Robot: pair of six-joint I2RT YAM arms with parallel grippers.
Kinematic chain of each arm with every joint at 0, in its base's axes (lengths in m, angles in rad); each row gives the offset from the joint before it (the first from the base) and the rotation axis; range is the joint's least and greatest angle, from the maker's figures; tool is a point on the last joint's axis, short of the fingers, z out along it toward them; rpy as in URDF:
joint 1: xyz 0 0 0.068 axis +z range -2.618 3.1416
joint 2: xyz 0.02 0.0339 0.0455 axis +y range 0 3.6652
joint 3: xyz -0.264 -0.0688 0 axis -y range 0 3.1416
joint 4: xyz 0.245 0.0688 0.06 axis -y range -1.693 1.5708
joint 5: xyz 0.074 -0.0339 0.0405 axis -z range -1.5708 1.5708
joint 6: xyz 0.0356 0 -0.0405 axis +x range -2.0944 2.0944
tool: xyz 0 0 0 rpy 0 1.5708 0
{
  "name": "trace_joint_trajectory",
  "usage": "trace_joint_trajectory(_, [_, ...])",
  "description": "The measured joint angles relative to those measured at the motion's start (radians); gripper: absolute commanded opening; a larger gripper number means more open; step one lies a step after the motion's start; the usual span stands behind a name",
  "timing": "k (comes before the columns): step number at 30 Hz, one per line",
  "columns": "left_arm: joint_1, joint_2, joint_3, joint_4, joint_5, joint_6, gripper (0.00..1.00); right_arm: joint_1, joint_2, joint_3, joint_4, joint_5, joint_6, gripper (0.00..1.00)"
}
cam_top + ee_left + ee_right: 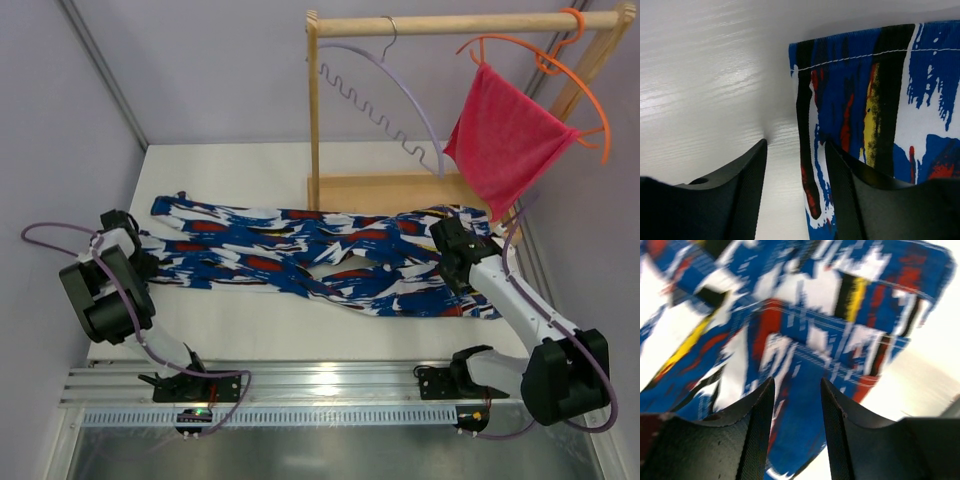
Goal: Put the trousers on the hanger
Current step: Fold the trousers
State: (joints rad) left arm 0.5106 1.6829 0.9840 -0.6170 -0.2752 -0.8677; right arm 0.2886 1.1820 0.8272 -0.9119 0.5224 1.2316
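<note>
The trousers (320,255), blue with white, red, black and yellow patches, lie stretched flat across the white table (250,325). At their left end my left gripper (148,260) is open. In the left wrist view the left gripper (796,145) straddles the hemmed edge of the trousers (880,100), one finger over bare table and the other over cloth. My right gripper (447,240) is open low over the right end; in the right wrist view the right gripper (797,382) has only blurred trousers (805,315) below it. The lavender hanger (405,95) hangs on the rack behind.
A wooden rack (315,110) stands at the back of the table on a flat base. An orange hanger (590,100) on its rail carries a pink-red cloth (510,140). A metal rail (320,385) runs along the near edge.
</note>
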Motion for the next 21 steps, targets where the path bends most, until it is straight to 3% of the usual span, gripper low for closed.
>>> trace_joint_trajectory(4, [-0.001,0.014,0.016,0.000,0.013,-0.005,0.40,-0.104,-0.046,-0.068,-0.040,0.026,0.050,0.47])
trace_joint_trajectory(10, [-0.007,0.039,0.046,0.008,0.032,-0.012,0.01,-0.344,-0.023,-0.163,-0.014,0.024,0.039,0.47])
trace_joint_trajectory(16, [-0.008,0.056,0.073,-0.013,0.039,0.000,0.01,-0.405,0.043,-0.193,0.057,0.027,0.014,0.47])
trace_joint_trajectory(18, [-0.008,0.056,0.073,-0.014,0.039,0.004,0.01,-0.408,0.070,-0.193,0.085,0.034,0.008,0.40])
trace_joint_trajectory(19, [-0.008,0.055,0.073,-0.014,0.039,0.005,0.01,-0.409,0.085,-0.193,0.097,0.036,0.005,0.31])
trace_joint_trajectory(20, [-0.007,0.055,0.073,-0.014,0.039,0.005,0.01,-0.412,0.105,-0.192,0.104,0.039,0.002,0.14])
trace_joint_trajectory(21, [-0.006,0.053,0.073,-0.016,0.040,0.005,0.00,-0.415,0.127,-0.192,0.111,0.042,-0.007,0.06])
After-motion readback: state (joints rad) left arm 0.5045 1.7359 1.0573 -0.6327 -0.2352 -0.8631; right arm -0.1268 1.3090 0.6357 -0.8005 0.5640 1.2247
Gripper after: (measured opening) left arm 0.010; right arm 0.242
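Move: To the right hand's right by about 10 cm, some 6 cm back and 8 cm below it, lies the trousers' near edge beside their right corner; their far part ends about 16 cm ahead of that hand and 7 cm to its right, and the rack's wooden base is centred some 21 cm ahead and 10 cm to the left. The left hand is already at table height, with the trousers' near edge about 2 cm straight ahead and the hem corner 5 cm to its left. Swinging about 10 cm to the right, 7 cm down and 6 cm back, the right hand turns some 25 degrees clockwise and begins closing late on the trousers' near edge at their right corner. The left hand slides 2 cm forward along the table as its fingers shut and pinch the near edge beside the hem, then stays there. ##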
